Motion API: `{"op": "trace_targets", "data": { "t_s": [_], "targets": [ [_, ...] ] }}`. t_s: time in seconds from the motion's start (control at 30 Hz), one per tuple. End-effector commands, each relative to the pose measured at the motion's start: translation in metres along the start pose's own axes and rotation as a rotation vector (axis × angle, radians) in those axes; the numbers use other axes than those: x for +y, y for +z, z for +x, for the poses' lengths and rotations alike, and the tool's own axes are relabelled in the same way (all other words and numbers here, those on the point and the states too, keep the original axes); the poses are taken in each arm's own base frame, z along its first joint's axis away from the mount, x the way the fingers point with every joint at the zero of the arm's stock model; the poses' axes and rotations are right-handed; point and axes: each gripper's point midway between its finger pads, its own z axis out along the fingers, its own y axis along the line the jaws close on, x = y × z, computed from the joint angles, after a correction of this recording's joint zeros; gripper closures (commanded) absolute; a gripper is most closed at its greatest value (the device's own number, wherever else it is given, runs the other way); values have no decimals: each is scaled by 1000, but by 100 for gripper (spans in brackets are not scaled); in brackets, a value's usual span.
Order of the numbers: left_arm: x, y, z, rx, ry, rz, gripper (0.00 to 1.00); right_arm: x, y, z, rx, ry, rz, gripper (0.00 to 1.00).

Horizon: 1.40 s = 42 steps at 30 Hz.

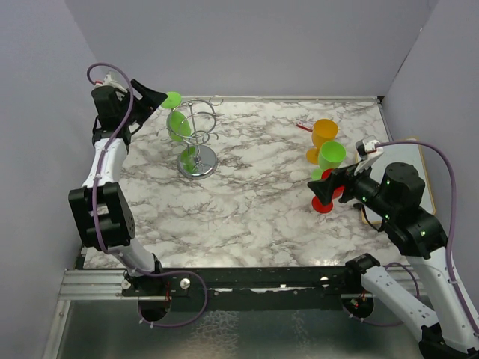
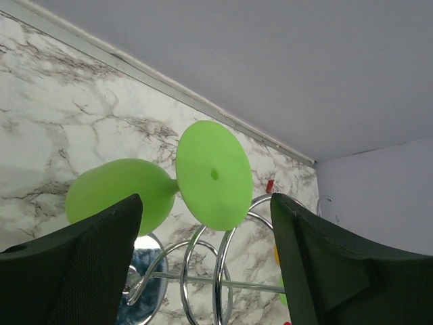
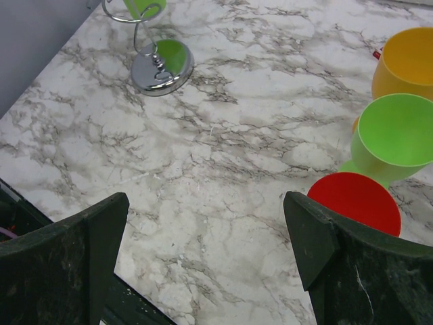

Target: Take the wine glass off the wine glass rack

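Observation:
A green wine glass (image 1: 178, 124) hangs upside down on the chrome wine glass rack (image 1: 200, 120) at the table's back left, its round foot (image 1: 173, 99) tipped toward the left. My left gripper (image 1: 158, 97) is open just left of that foot, not touching it. In the left wrist view the foot (image 2: 214, 175) and bowl (image 2: 118, 191) sit just ahead of the open left gripper (image 2: 205, 203), above the rack's wire loops (image 2: 220, 271). My right gripper (image 1: 330, 179) is open and empty at the right, far from the rack; it also shows in the right wrist view (image 3: 204, 203).
An orange glass (image 1: 325, 134), a green glass (image 1: 331, 155) and a red glass (image 1: 324, 202) stand together at the right, by my right gripper. The rack's round base (image 1: 197, 163) rests on the marble top. Grey walls close the back and sides.

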Motion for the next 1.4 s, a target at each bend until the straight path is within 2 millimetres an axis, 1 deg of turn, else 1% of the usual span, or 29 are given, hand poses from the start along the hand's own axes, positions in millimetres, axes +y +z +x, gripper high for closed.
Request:
{"op": "trace_targets", "data": {
  "t_s": [0.0, 0.07, 0.13, 0.2, 0.33, 0.47, 0.7, 0.97, 1.07, 1.2, 1.37],
  "targets": [
    [-9, 11, 3, 28, -46, 96, 25, 2, 4, -8, -30, -2, -16, 0],
    [-11, 13, 2, 26, -61, 112, 29, 2, 4, -8, -28, -2, -16, 0],
    [-1, 21, 5, 32, -79, 95, 31, 1, 5, -7, -26, -1, -13, 0],
    [3, 24, 5, 35, -88, 87, 34, 1, 5, -6, -23, 0, -11, 0],
    [3, 27, 6, 35, -109, 100, 41, 0, 6, -6, -22, 0, -8, 0],
    [5, 31, 8, 43, -131, 105, 50, 0, 6, -6, -21, 3, -9, 0],
    [1, 29, 9, 49, -135, 126, 66, 0, 6, -5, -23, 5, -8, 0],
    [-10, 25, 2, 31, -130, 153, 82, 0, 6, -4, -20, 7, -8, 0],
    [-14, 24, 0, 27, -130, 163, 86, 0, 6, -4, -19, 8, -10, 0],
    [-19, 23, -4, 21, -125, 176, 90, 0, 6, -3, -21, 9, -10, 0],
    [-19, 20, -11, 6, -145, 181, 95, 0, 5, -3, -24, 10, -6, 0]
  ]
}}
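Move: The last green wine glass hangs foot-up on the left side of the rack. Its middle is about 4 cm ahead of the open left fingers, 4 cm to their right and 7 cm below, its foot almost between them. The rack's centre post stands some 3 cm ahead, 11 cm to the right, its middle about 12 cm down. From the right hand that glass is roughly 34 cm ahead, 44 cm left and 7 cm below. The green glass's upturned foot is what the left fingers close on: the hand eases forward and down about 3 cm each way to bring the foot's near rim between them, then stops advancing and rises some 2 cm. All the while the fingers close from wide open to nearly shut, pinching the rim, as the wrist rolls about 10 degrees, its left side dropping. ##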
